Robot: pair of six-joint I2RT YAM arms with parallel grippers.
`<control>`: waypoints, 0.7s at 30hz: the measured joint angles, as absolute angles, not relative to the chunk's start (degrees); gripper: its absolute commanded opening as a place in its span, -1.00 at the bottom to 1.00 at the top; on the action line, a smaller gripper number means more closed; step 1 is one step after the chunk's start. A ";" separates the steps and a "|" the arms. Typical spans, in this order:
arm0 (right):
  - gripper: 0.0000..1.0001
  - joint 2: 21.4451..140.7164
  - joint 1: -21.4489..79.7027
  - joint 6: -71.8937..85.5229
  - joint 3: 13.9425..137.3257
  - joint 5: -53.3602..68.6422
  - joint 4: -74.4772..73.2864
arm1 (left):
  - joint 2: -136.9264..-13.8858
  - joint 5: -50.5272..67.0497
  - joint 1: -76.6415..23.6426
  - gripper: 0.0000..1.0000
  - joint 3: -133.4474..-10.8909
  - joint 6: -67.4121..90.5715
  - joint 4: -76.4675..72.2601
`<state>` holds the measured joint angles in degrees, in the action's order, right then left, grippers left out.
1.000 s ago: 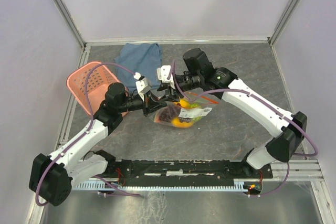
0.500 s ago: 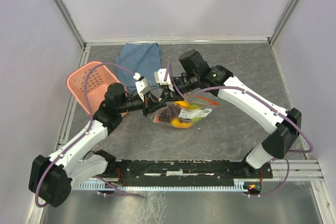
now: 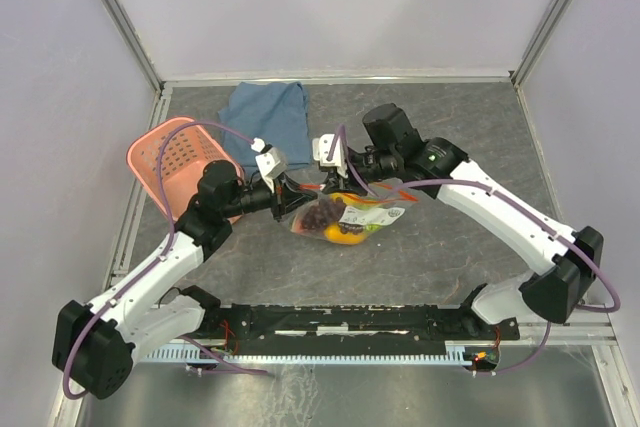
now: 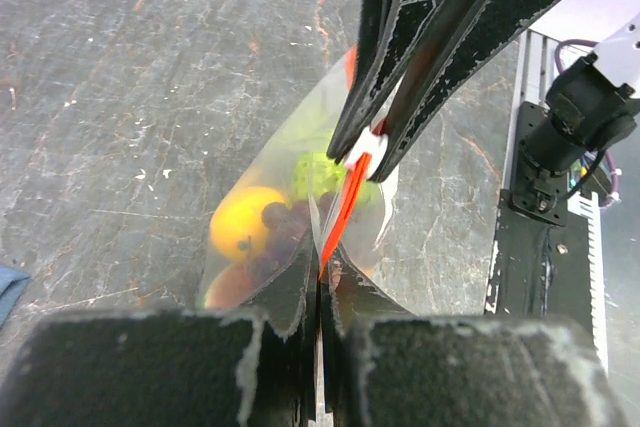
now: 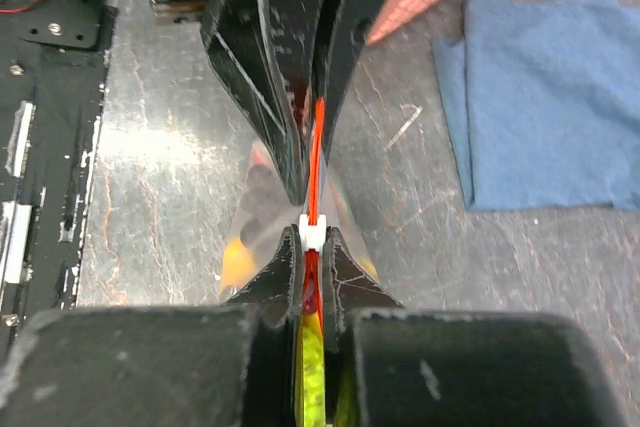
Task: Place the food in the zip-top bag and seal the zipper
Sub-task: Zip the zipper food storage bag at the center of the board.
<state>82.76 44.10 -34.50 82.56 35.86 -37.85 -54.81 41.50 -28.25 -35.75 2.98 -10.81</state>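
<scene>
The clear zip-top bag (image 3: 352, 217) hangs low between both grippers with the food inside it. In the left wrist view I see a yellow-orange fruit (image 4: 243, 222), dark grapes (image 4: 280, 232) and a yellow-green ball (image 4: 318, 173) through the plastic. The orange-red zipper (image 4: 352, 197) runs taut from one gripper to the other. My left gripper (image 4: 320, 292) is shut on the zipper's end. My right gripper (image 5: 313, 239) is shut on the zipper at its white slider (image 5: 313, 231), close to the left gripper's fingers (image 5: 285, 77). From above, the left gripper (image 3: 291, 193) and right gripper (image 3: 335, 179) nearly meet.
A pink perforated basket (image 3: 172, 169) lies tipped at the left, behind my left arm. A folded blue cloth (image 3: 267, 117) lies at the back of the grey table (image 3: 450, 117). A black rail (image 3: 350, 322) runs along the near edge.
The right gripper has closed onto the zipper at the white slider. The right arm has shifted right since half a second ago. The left gripper has stayed shut in place.
</scene>
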 measured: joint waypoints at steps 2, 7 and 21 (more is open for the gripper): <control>-0.96 81.34 43.99 -33.32 80.95 33.87 -36.82 | -54.68 40.42 -28.25 -0.95 -35.75 2.98 -10.85; -0.96 77.91 43.86 -29.52 76.69 28.10 -34.94 | -54.59 36.97 -28.25 -0.95 -35.73 3.01 -10.87; -0.96 70.87 43.75 -18.15 70.67 10.33 -36.40 | -53.80 28.08 -26.98 -0.95 -35.40 5.19 -11.29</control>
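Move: The right hand already grips the zipper slider. The zipper's right end, where the slider is headed, lies about 16 cm to its right, 1 cm back and some 5 cm lower. The zipper's left end, pinched by the left gripper, is roughly 6 cm to the right hand's left, level with it. The food in the bag sits about 11 cm below, 2 cm right and 2 cm back. From the left hand the zipper's right end lies some 22 cm right and 1 cm back. Rightward, sinking a little and easing forward, the right hand draws the gripped slider along the zipper towards its right end, some 8 cm, turning about 30 degrees clockwise with its fingers kept shut. Meanwhile the left hand keeps its pinch on the zipper's left end and carries it forward and left by 4 to 5 cm, turning counter-clockwise, away from the slider. ##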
